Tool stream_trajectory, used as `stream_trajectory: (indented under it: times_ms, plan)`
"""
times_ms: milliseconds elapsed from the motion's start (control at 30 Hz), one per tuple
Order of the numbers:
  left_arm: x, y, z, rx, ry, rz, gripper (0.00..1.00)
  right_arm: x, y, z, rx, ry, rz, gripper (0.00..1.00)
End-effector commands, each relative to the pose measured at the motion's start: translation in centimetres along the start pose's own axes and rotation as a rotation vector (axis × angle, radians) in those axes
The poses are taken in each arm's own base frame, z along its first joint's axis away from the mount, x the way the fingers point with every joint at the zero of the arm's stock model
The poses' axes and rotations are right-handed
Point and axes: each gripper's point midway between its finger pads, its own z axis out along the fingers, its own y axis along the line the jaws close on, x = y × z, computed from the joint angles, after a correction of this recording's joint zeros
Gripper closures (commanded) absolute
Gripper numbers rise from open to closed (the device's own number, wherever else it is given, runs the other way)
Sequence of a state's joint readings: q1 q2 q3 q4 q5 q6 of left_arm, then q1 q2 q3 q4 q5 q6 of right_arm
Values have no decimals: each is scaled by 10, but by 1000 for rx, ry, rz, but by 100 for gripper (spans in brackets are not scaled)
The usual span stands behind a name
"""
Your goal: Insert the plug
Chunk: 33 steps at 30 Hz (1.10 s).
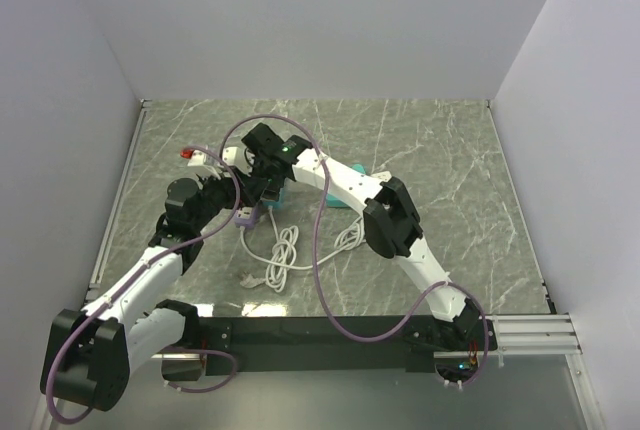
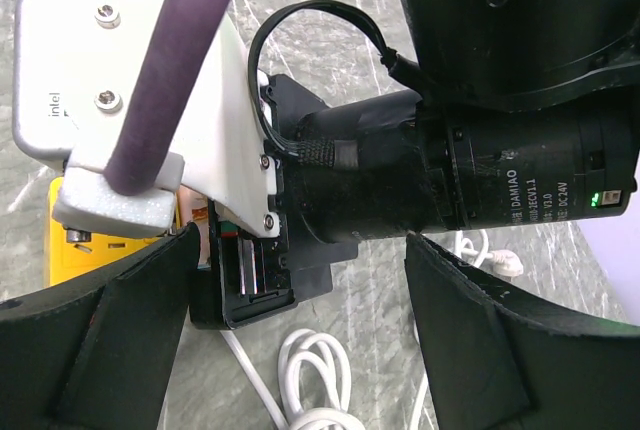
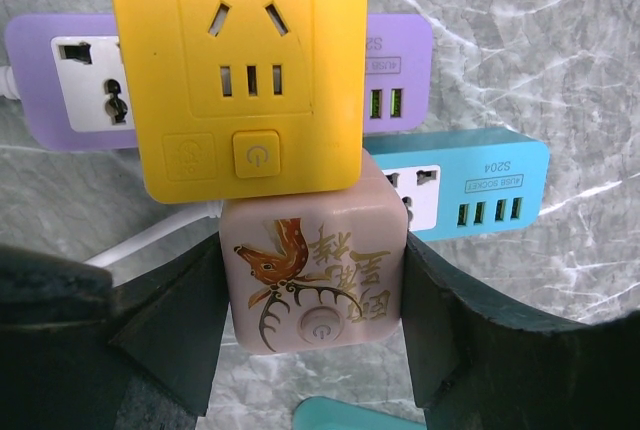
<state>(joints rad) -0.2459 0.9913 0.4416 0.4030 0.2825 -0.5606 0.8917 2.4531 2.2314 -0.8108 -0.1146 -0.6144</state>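
Note:
My right gripper (image 3: 312,285) is shut on a pink plug cube (image 3: 315,270) printed with a gold deer and a round button; both fingers press its sides. The cube's top edge meets a yellow socket cube (image 3: 245,70) with a power button. Behind them lie a purple power strip (image 3: 70,90) and a blue power strip (image 3: 480,185). In the top view the right gripper (image 1: 272,188) hangs over this cluster at mid-table. My left gripper (image 2: 300,335) is open and holds nothing. It sits just left of the right wrist (image 2: 450,180), beside the yellow cube (image 2: 90,245).
A coiled white cable (image 1: 283,255) lies on the marble table, its loose end (image 1: 250,282) near the front. A teal object (image 1: 340,200) sits under the right arm. A small red item (image 1: 186,153) lies at the left. Purple arm cables (image 1: 320,260) loop overhead.

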Motion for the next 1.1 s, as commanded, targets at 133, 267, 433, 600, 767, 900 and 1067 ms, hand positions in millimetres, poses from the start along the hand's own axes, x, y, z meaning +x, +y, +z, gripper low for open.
stream_trajectory:
  times_ms: [133, 267, 433, 600, 767, 900, 1067]
  plan:
    - [-7, -23, -5, 92, -20, -3, 12, 132, 176, 90, -461, 402, 147, 100]
    - [-11, -21, -6, 74, -34, 0, 12, 69, 150, 59, -360, 151, 179, 96]
    - [-13, -18, -6, 55, -45, 2, 12, 18, 126, 31, -254, -77, 207, 75]
    - [-13, -16, -6, 45, -40, 2, 12, -6, 101, 10, -146, -156, 179, 54]
    - [-16, -15, -7, 30, -46, 7, 12, -9, 89, 5, -96, -152, 161, 36]
    - [-17, -15, -8, 27, -50, 7, 12, -7, 83, 1, -68, -149, 154, 8]
    - [-17, -14, -7, 22, -46, 9, 12, -3, 77, -13, -32, -166, 166, 7]
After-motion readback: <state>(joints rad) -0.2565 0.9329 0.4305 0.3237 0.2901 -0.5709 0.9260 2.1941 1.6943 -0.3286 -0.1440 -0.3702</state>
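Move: The right hand still grips the pink cube over the near end of the blue strip, whose middle lies about 3 cm ahead, 1 cm left and 4 cm below. The yellow cube stands some 6 cm left and 1 cm back, on the purple strip, whose middle is 6 cm left, 2 cm back and 4 cm down. From the left hand the pink cube lies roughly 2 cm ahead, 6 cm right and 13 cm below. Right hand rocks up about 3 cm, then opens around the pink cube, sinking and drawing back. ##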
